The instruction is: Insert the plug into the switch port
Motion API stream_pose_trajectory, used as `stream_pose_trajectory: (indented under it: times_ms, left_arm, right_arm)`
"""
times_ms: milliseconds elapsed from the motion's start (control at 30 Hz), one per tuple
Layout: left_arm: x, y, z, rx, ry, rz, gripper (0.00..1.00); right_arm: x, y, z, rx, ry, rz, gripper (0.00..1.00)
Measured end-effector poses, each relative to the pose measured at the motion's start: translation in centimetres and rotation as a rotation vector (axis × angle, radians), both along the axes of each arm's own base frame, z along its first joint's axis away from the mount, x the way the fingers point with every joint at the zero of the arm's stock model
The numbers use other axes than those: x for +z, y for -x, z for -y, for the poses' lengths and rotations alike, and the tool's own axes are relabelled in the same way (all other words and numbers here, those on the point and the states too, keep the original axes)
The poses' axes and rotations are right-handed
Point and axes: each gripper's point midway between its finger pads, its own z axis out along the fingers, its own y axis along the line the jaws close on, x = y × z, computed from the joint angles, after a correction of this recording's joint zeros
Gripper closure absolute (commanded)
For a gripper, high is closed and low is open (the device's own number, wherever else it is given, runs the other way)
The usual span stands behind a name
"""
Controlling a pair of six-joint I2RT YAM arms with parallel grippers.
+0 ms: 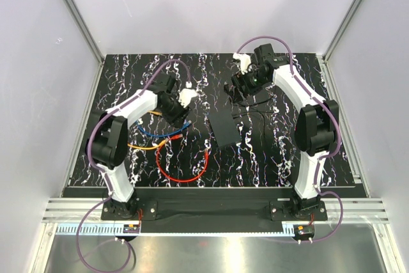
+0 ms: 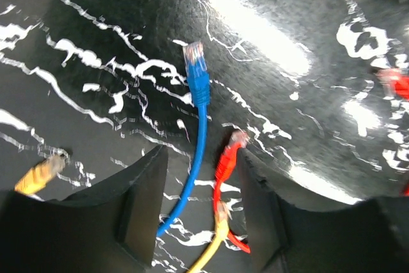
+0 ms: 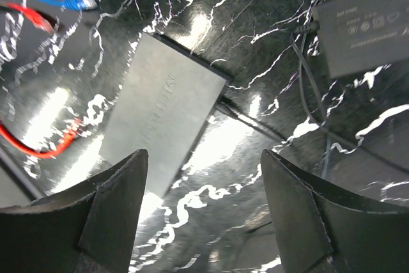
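The flat black switch box (image 1: 225,130) lies mid-table, and in the right wrist view its top (image 3: 163,113) shines grey; its port does not show. Several cables lie left of it. The left wrist view shows a blue plug (image 2: 195,62), a red plug (image 2: 227,161) and a yellow plug (image 2: 220,214) lying loose on the mat. My left gripper (image 2: 203,158) hangs open over them, the blue cable and red plug between its fingers (image 2: 144,202), gripping nothing. My right gripper (image 3: 203,155) is open and empty, above the mat beside the switch box.
A smaller black adapter (image 3: 364,23) with a thin black cord lies behind the switch box. A red cable loop (image 1: 182,174) lies near the front, with blue (image 1: 156,133) and yellow (image 1: 144,147) cables beside the left arm. A second yellow plug (image 2: 38,174) lies left of the left gripper.
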Motion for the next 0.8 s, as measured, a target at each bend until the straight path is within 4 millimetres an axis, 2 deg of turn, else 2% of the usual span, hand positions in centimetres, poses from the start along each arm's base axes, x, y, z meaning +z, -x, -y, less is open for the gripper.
stream_pose_trajectory:
  times_ms: [300, 533, 567, 600, 667, 700, 800]
  left_arm:
    - [-1.5, -0.4, 2.4, -0.108, -0.122, 0.107, 0.56]
    - [-4.0, -0.8, 1.5, -0.094, -0.206, 0.092, 0.58]
    - [-4.2, -0.9, 1.3, -0.092, -0.214, 0.089, 0.6]
    - [-4.3, -0.9, 1.3, -0.091, -0.217, 0.088, 0.67]
    - [-4.3, -1.0, 1.3, -0.09, -0.218, 0.093, 0.73]
    - [-4.3, -1.0, 1.3, -0.093, -0.218, 0.093, 0.8]
    - [-4.4, -0.9, 1.4, -0.109, -0.213, 0.097, 0.85]
  right_arm:
    - [-0.8, 0.5, -0.2, -0.106, -0.031, -0.089, 0.23]
    - [-0.9, 0.8, -0.6, -0.135, -0.067, -0.129, 0.23]
    - [-0.9, 0.7, -0.7, -0.139, -0.075, -0.131, 0.23]
    - [-0.8, 0.7, -0.9, -0.142, -0.084, -0.136, 0.24]
    - [-0.6, 0.7, -1.2, -0.148, -0.109, -0.147, 0.25]
    - [-0.4, 0.7, -1.5, -0.149, -0.127, -0.154, 0.25]
    - [0.3, 0.6, -2.5, -0.16, -0.189, -0.174, 0.27]
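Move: The blue plug lies about 5 cm below my left hand, some 3 cm to its right and 1 cm ahead, its clear tip pointing right. The red plug is about 3 cm to the left of the blue one and 4 cm nearer me. The loose yellow plug is 5 cm ahead and 6 cm left of my left hand. The switch is some 15 cm to its right, about level. From my right hand the blue plug is roughly 17 cm left, 8 cm back and 12 cm down. I sink my left hand about 4.5 cm onto the blue plug's tail, easing a good centimetre right as the fingers tilt some 10 degrees nearer to straight down. Once low, I stop and close the half-open fingers around the cable just behind the plug. My right hand, wide open and high up, drifts about 2.5 cm left while turning slightly. ##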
